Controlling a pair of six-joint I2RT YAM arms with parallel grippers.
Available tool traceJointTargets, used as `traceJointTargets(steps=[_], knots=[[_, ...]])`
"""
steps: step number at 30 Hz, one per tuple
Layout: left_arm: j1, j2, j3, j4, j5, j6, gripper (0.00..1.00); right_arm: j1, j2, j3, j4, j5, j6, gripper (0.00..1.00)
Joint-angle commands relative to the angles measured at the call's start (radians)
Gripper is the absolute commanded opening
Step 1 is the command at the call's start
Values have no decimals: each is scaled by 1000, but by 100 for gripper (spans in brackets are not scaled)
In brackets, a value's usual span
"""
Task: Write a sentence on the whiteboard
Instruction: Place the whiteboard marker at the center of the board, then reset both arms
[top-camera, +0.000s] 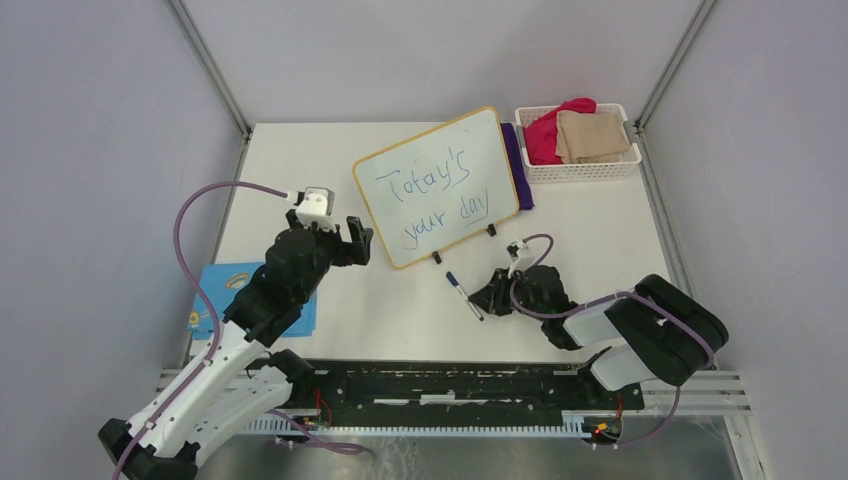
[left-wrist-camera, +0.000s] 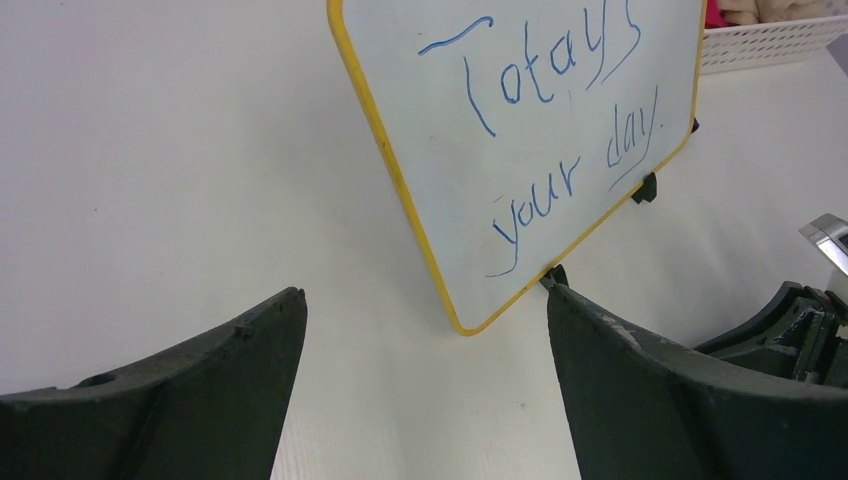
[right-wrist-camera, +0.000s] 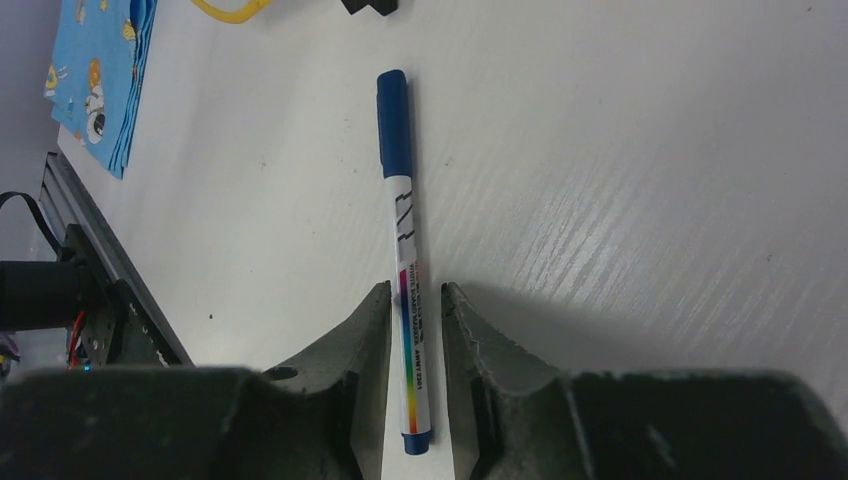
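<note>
The whiteboard (top-camera: 437, 185) lies tilted on the table, its thin yellow-tan frame and two black feet toward me. The sentence (top-camera: 432, 192) reads "Totay's your day" in blue, in two lines, and also shows in the left wrist view (left-wrist-camera: 560, 120). A blue-capped marker (right-wrist-camera: 405, 250) lies flat on the table just below the board (top-camera: 464, 295). My right gripper (right-wrist-camera: 415, 290) straddles the marker's rear end, its jaws slightly apart with table showing beside the barrel. My left gripper (left-wrist-camera: 425, 290) hangs wide open and empty, just left of the board's near corner (top-camera: 355, 240).
A blue printed booklet (top-camera: 215, 290) lies at the table's left front edge, partly under my left arm. A white basket (top-camera: 580, 170) with pink and tan cloths stands at the back right. A purple cloth (top-camera: 518, 160) peeks from behind the board.
</note>
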Motion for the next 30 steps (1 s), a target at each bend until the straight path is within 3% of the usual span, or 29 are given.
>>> traceJointTargets(steps=[1,14,20,24,30], knots=[[3,-2,-1,43,-18,-3,94,-16,-13,-28,-84,50,-45,31],[4,-1,0,43,-13,-8,95,-92,-134,-91,-183,121,-75,41],[4,-10,2,43,-2,-11,95,-105,-355,-96,-323,219,-186,43],[3,-13,2,45,7,-13,95,-50,-467,-39,-450,228,-323,49],[4,-18,6,45,2,-15,95,129,-475,55,-588,347,-438,51]])
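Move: The marker lies on the table between the right hand's just-parted fingertips, its middle about 2 cm ahead, 2 cm left and 1 cm below. The board's nearer black clip is some 10 cm ahead and 8 cm left of that hand, the other clip about 17 cm ahead and 4 cm right, and the whiteboard's middle about 28 cm ahead and 8 cm left. From the idle left hand the marker is roughly 22 cm right, 3 cm back and 24 cm below. The right fingers, already loosened around the marker, come clear of it and open wider as the hand draws off to the right, some 6 to 7 cm, then eases back left about 1.5 cm. Late on it rises about 1.5 cm, tips its fingers up some 15 degrees and rolls its left side down nearly 20. ##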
